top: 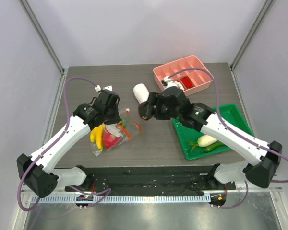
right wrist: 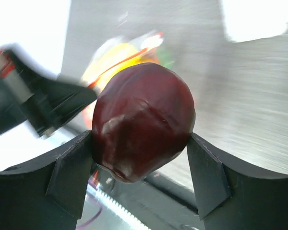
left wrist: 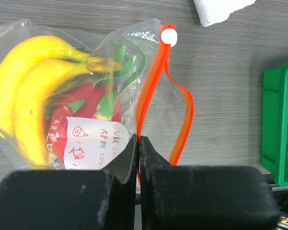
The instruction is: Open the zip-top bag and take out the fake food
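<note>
The clear zip-top bag [top: 111, 138] lies left of centre, its orange-red zip strip [left wrist: 153, 72] parted into a loop. A yellow banana [left wrist: 33, 91] and a pink-red dragon fruit [left wrist: 81, 112] with green leaves [left wrist: 127, 62] show through the plastic. My left gripper [left wrist: 138, 140] is shut on the bag's mouth edge, beside the strip. Held above the table just right of the bag, my right gripper [top: 145, 112] is shut on a dark red fruit [right wrist: 144, 120], with a finger pressed on each side. A white oblong vegetable [top: 207, 140] and a green pepper [top: 214, 147] lie in the green tray [top: 233, 115].
A rolled white towel [top: 141, 91] stands behind the bag's mouth. The pink divided tray [top: 182, 72], with small red and white pieces in it, sits at the back right. The green tray's edge [left wrist: 278, 129] shows to the right in the left wrist view.
</note>
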Robot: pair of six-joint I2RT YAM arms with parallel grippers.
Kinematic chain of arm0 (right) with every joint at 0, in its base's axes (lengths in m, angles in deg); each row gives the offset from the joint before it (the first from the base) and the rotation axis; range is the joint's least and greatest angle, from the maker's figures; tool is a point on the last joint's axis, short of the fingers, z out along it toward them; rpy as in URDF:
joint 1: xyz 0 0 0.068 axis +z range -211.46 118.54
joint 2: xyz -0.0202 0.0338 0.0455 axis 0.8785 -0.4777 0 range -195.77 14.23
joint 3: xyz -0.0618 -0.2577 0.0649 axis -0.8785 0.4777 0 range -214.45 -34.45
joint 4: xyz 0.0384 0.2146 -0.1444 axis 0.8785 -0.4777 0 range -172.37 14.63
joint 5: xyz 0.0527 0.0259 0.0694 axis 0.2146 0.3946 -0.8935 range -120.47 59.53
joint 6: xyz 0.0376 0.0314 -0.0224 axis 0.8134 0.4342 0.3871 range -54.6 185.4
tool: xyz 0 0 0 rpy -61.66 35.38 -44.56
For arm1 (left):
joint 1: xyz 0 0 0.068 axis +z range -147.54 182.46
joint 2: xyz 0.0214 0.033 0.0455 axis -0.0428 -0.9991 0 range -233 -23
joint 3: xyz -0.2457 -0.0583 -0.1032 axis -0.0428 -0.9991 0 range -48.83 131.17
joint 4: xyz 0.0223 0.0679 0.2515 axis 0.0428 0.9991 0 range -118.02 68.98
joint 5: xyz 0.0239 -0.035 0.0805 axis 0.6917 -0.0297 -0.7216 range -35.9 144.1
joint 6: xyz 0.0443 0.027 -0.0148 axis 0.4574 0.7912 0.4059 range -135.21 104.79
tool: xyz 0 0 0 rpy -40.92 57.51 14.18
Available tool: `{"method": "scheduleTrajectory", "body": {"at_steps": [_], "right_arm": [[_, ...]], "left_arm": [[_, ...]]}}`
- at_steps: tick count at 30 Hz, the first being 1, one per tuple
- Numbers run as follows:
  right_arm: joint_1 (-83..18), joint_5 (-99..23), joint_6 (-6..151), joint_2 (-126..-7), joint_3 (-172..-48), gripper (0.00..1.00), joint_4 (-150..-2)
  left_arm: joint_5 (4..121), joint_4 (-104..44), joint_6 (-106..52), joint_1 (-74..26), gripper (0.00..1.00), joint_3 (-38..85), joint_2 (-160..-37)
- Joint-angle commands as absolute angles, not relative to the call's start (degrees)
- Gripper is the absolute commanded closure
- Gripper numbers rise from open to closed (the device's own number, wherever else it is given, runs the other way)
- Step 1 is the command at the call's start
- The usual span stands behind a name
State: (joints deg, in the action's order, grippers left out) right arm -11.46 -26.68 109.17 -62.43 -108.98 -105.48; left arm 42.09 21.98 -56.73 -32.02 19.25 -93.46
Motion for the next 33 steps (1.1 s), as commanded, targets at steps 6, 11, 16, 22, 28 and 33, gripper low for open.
{"method": "scheduleTrajectory", "body": {"at_steps": [6,11,16,22,28,33], "right_arm": [[-41.37,-21.06,105.93,-48.80,-99.33,0.99,-125.64],[-48.71,-22.11,102.15,-46.06,-92.04,0.99,-129.52],[-49.25,-24.76,97.84,-49.74,-83.77,0.96,-120.74],[-49.16,-25.72,96.34,-53.26,-81.48,0.45,-116.33],[-47.84,-22.66,95.73,-52.30,-87.44,0.16,-122.92],[-37.59,-18.61,97.13,-56.24,-99.99,0.00,-128.02]], "left_arm": [[41.10,22.52,-55.90,-31.91,1.00,20.61,-92.70],[41.27,22.79,-55.64,-31.91,1.00,21.84,-92.70],[42.32,22.43,-55.99,-31.91,1.00,21.66,-92.61],[42.68,22.43,-56.08,-31.91,1.00,21.84,-92.52],[42.85,22.52,-55.99,-31.91,1.00,22.10,-92.26],[43.21,22.52,-55.90,-31.91,1.00,21.92,-92.35]]}}
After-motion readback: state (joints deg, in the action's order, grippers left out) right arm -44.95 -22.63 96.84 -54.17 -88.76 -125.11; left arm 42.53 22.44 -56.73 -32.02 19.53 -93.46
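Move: The mangosteen is already in the right fingers; the place for it, the left part of the green tray, lies about 26 cm to this hand's right, 1 cm back and 19 cm down. In the tray, the white radish sits some 7 cm right of that place and 5 cm nearer the base. The zip-top bag is 15 cm left of the right hand and 3 cm back. From the left hand, the place is about 38 cm right and level ahead. The right hand lets go of the mangosteen in the green tray, after swinging it about 26 cm right away from the zip-top bag and sinking some 18 cm, turning clockwise around 30 degrees and tipping the fingers steeper on the way. The fingers then spread wide and lift off about 3 cm. The left hand stays put, still pinching the bag's zip edge. ##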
